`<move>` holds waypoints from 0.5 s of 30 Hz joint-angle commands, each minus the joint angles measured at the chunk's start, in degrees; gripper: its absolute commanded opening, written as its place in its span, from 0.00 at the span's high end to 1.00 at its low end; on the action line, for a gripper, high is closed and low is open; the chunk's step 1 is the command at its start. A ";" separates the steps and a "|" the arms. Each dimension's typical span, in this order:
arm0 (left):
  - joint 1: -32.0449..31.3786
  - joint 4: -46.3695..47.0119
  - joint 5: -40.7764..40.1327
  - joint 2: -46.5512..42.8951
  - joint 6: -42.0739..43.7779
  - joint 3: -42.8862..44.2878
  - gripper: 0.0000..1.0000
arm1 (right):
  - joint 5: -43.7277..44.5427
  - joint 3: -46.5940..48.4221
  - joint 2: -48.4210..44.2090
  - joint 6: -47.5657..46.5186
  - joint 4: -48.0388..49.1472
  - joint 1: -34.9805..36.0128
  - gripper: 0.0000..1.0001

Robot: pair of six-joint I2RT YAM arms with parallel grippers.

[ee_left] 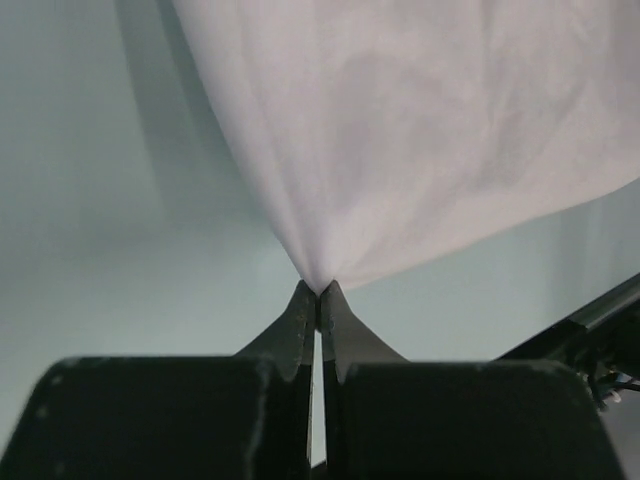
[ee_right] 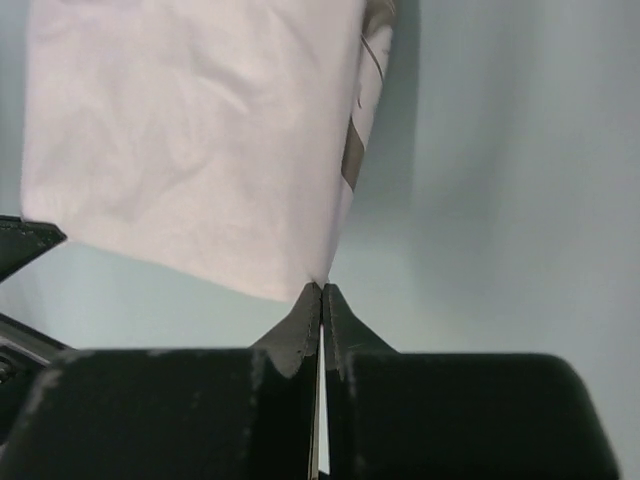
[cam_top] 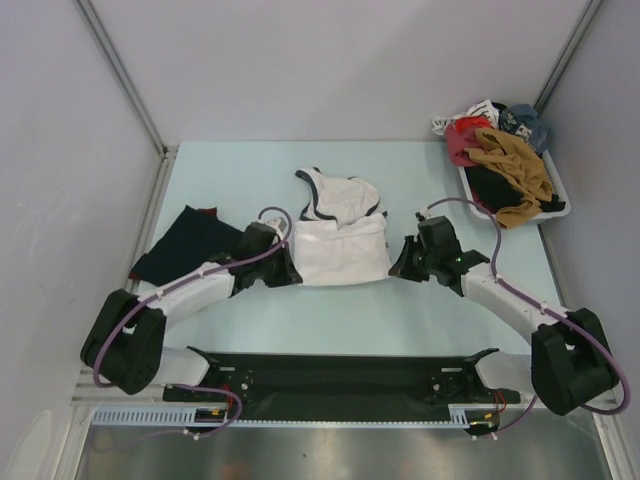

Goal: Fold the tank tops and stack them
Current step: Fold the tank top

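Observation:
A white tank top (cam_top: 340, 235) with navy trim lies mid-table, its straps toward the back and its hem toward me. My left gripper (cam_top: 291, 272) is shut on the hem's near left corner; the left wrist view shows the white cloth (ee_left: 420, 140) bunching into a point at the gripper (ee_left: 319, 292). My right gripper (cam_top: 396, 268) is shut on the near right corner, where the white cloth (ee_right: 200, 150) meets the pinched tips of the gripper (ee_right: 322, 290). A dark navy tank top (cam_top: 185, 243) with a maroon edge lies folded flat at the left.
A white tray (cam_top: 560, 205) at the back right holds a heap of mixed clothes (cam_top: 500, 160) in red, tan, black and blue. Grey walls close the table at the back and both sides. The arms' black base bar (cam_top: 340, 375) runs along the near edge.

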 commanded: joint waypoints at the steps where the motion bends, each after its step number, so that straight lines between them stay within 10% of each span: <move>1: -0.32 -9.30 -1.39 -4.87 3.79 11.34 1.00 | 1.37 9.20 -2.82 -1.99 -6.77 -0.67 1.00; 9: 2.84 -28.66 -3.14 2.79 8.64 48.73 1.00 | -0.58 38.48 3.44 -4.63 -14.52 -2.62 1.00; 15: 0.92 -27.01 -0.70 -6.88 7.15 32.79 1.00 | -0.38 20.07 -8.69 -1.74 -15.67 -1.21 1.00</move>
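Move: Both shut grippers already hold the near-edge corners of the white tank top, a few centimetres over the table. From the left hand, its middle lies about 12 cm ahead and 10 cm right; its dark-edged strap end is some 21 cm ahead, 9 cm right. The dark folded tank top is roughly 25 cm left and 8 cm ahead of that hand. From the right hand, the white top's middle is about 11 cm ahead and 11 cm left, the laundry basket some 28 cm ahead and 32 cm right. Upward and forward in one fast swing, both hands fling the white tank top by its near corners, the left rising about 25 cm and the right slightly less. They reach some 10 cm out towards the strap end, then draw back about 3 cm while the rise eases off. The wrists tip the fingers outward as they go, and both grips stay shut on the cloth. ##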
